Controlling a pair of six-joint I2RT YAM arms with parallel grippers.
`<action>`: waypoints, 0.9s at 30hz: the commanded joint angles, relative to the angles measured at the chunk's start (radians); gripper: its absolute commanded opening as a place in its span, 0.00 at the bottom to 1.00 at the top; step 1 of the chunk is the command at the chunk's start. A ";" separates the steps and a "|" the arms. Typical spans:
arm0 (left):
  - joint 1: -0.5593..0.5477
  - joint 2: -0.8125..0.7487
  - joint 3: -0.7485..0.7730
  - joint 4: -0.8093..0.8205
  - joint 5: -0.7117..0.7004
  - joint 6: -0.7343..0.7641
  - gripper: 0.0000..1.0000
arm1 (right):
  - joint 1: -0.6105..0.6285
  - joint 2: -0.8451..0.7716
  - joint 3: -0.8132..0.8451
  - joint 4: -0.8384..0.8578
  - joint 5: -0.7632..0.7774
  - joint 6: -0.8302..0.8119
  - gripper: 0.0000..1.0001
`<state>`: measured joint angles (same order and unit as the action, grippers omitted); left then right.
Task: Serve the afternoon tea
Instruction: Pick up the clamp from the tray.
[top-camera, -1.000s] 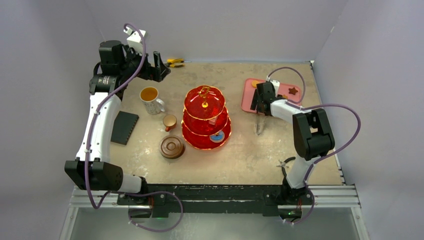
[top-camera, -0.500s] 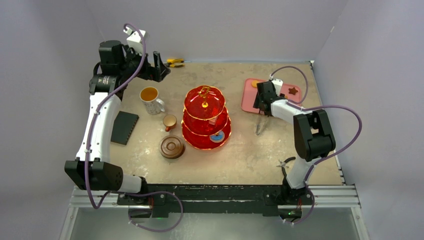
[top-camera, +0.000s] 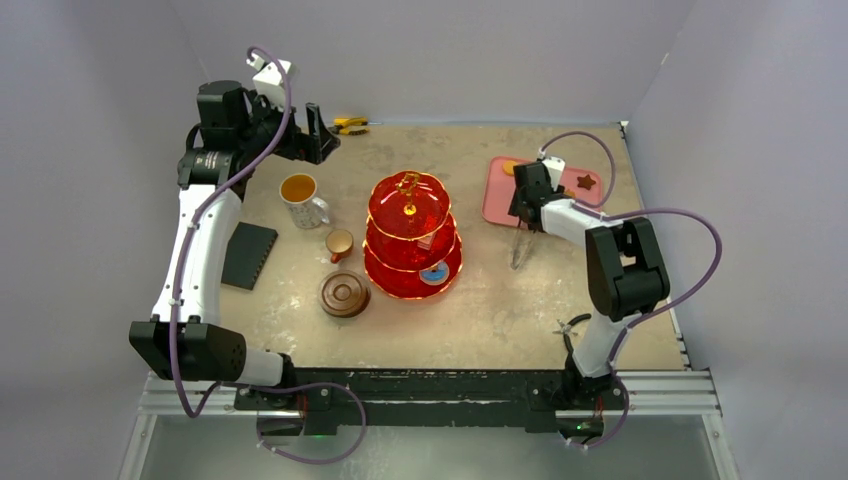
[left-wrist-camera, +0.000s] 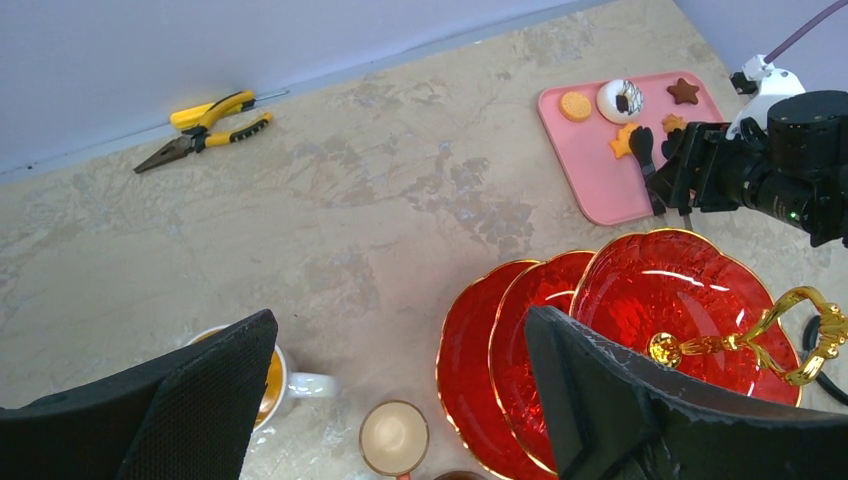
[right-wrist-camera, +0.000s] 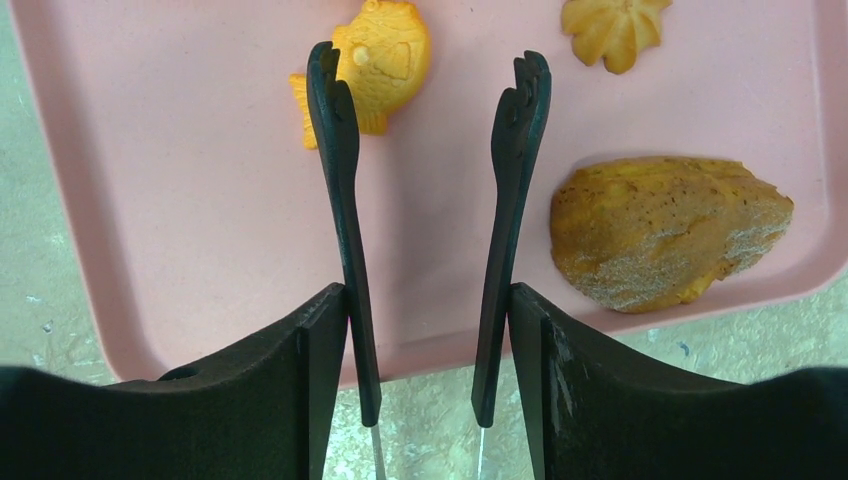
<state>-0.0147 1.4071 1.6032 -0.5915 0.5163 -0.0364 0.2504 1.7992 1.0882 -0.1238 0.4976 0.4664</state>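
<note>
The red three-tier stand (top-camera: 412, 235) with a gold handle stands mid-table, also seen as the stand (left-wrist-camera: 680, 300) in the left wrist view. To its left are the white mug of tea (top-camera: 298, 190), the small brown cup (top-camera: 339, 243) and a round brown lidded pot. My right gripper (right-wrist-camera: 428, 300) is shut on the black tongs (right-wrist-camera: 335, 150), whose tips hover apart over the pink tray (right-wrist-camera: 180, 150). A yellow fish pastry (right-wrist-camera: 385, 55) lies by the left tip and a brown pastry (right-wrist-camera: 665, 230) to the right. My left gripper (left-wrist-camera: 400, 340) hangs open and empty, high at the back left.
Yellow pliers (top-camera: 350, 125) lie against the back wall. A black square pad (top-camera: 249, 255) sits by the left arm. More pastries, including a flower cookie (right-wrist-camera: 612, 25), lie on the tray at the back right.
The right gripper has closed further on the tongs, bringing their arms closer together, and has shifted slightly over the tray. The left arm has not moved.
</note>
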 joint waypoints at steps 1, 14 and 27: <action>0.008 -0.005 0.057 0.011 0.021 0.019 0.94 | 0.004 0.028 -0.005 0.027 -0.026 0.004 0.62; 0.008 -0.011 0.082 0.019 0.062 0.022 0.94 | 0.012 -0.015 0.001 0.004 -0.139 -0.024 0.41; 0.007 -0.049 0.013 0.075 0.172 0.120 0.95 | 0.012 -0.141 0.028 -0.051 -0.279 -0.077 0.11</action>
<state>-0.0139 1.3991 1.6363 -0.5850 0.6025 0.0086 0.2562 1.7748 1.0767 -0.1322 0.3058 0.4278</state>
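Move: Between the right hand's fingers stand the two sprung legs of the clamp, its middle about 2 cm back and 1 cm below, neither left nor right. On the tray the brown pastry lies 9 cm to the right and level, the fish cookie 8 cm ahead and 2 cm right, the flower cookie 7 cm ahead and 10 cm right, all some 3 cm lower. From the left hand the clamp is roughly 45 cm right, 4 cm ahead and 31 cm down. Squeezing the clamp's splayed legs together, the right fingers go from well open to nearly shut, in two bites, while the hand carries it about 3 cm left over the tray's near edge, away from the brown pastry. It dips 1 cm early, climbs back at the end and turns some 10 degrees counter-clockwise. The empty left hand rises about 2 cm, staying open. ##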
